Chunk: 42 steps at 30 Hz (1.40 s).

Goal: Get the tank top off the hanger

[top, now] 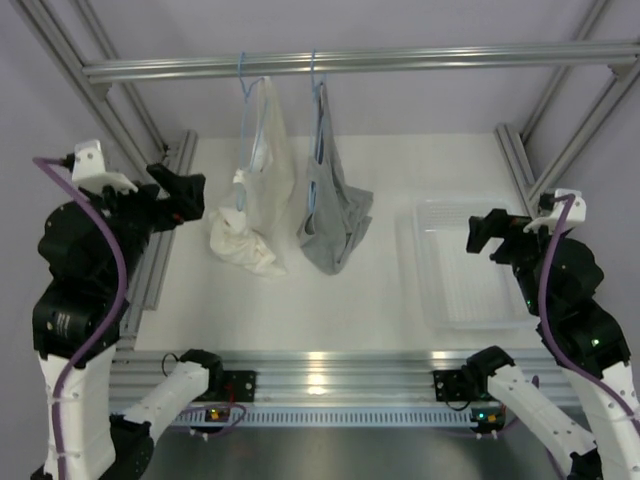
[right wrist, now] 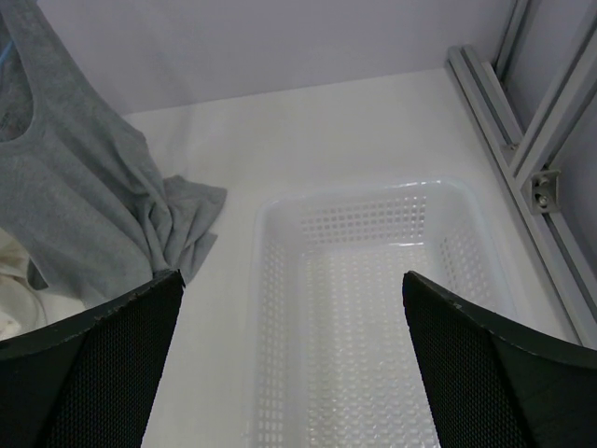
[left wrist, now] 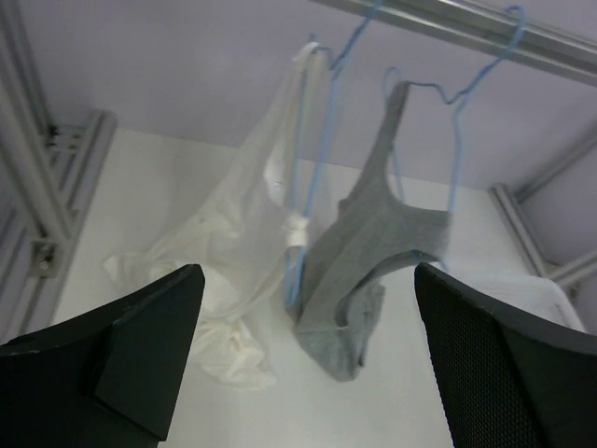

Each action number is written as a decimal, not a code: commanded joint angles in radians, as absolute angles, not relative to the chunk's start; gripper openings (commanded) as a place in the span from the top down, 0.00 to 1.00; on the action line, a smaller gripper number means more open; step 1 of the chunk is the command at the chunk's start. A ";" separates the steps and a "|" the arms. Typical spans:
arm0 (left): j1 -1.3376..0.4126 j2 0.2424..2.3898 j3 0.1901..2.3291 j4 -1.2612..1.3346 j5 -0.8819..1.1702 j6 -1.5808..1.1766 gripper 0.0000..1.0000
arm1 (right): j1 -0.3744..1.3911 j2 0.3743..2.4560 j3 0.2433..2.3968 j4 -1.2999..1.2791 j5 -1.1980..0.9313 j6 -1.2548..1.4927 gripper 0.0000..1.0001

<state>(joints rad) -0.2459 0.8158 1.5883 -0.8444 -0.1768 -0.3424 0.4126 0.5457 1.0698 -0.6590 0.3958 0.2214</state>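
The grey tank top [top: 335,215] hangs on a thin light-blue hanger [top: 316,90] hooked over the overhead rail, and its lower end rests bunched on the white table. In the left wrist view the tank top [left wrist: 364,252] drapes from the hanger [left wrist: 455,140], straight ahead and well beyond the fingers. My left gripper [top: 183,195] is at the left side, open and empty, apart from both garments. My right gripper [top: 482,235] hovers open and empty over the basket, with the tank top [right wrist: 84,205] off to its left.
A white garment [top: 255,200] hangs on a second blue hanger [top: 245,80] just left of the grey one, its end also on the table. The metal rail [top: 400,60] spans the back. A white perforated basket [top: 470,290] sits at the right. Aluminium frame posts stand at both sides.
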 commanded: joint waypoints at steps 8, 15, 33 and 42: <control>-0.627 1.541 2.210 -0.889 -0.282 -0.324 0.01 | 0.423 0.615 1.071 -0.670 0.316 0.250 0.01; -0.650 1.732 2.261 -0.884 -0.366 -0.292 0.17 | 0.423 0.572 1.065 -0.670 0.259 0.250 0.01; -0.652 1.753 2.258 -0.858 -0.423 -0.186 0.60 | 0.425 0.581 1.006 -0.663 0.210 0.219 0.01; -0.652 1.773 2.264 -0.838 -0.357 -0.186 1.00 | 0.425 0.578 0.994 -0.657 0.202 0.219 0.01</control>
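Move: The grey tank top's blue hanger is the thing to grip: the part to grip lies about 20 cm ahead of the left hand, 20 cm to its right and 8 cm lower. The grey tank top's middle hangs some 22 cm ahead, 22 cm right and 20 cm below; the white tank top's is roughly 20 cm ahead, 9 cm right and 20 cm below. From the right hand, that hanger is about 20 cm ahead, 30 cm left and 3 cm higher. The grey tank top's blue hanger is reached by the left hand in a quick arc forward and right, about 20 cm each way, first rising, then sinking some 15 cm while tipping 20 degrees down and rolling its left side up. Its fingers half close, pause, then pinch the strut. The open right hand eases about 4 cm down and left. ##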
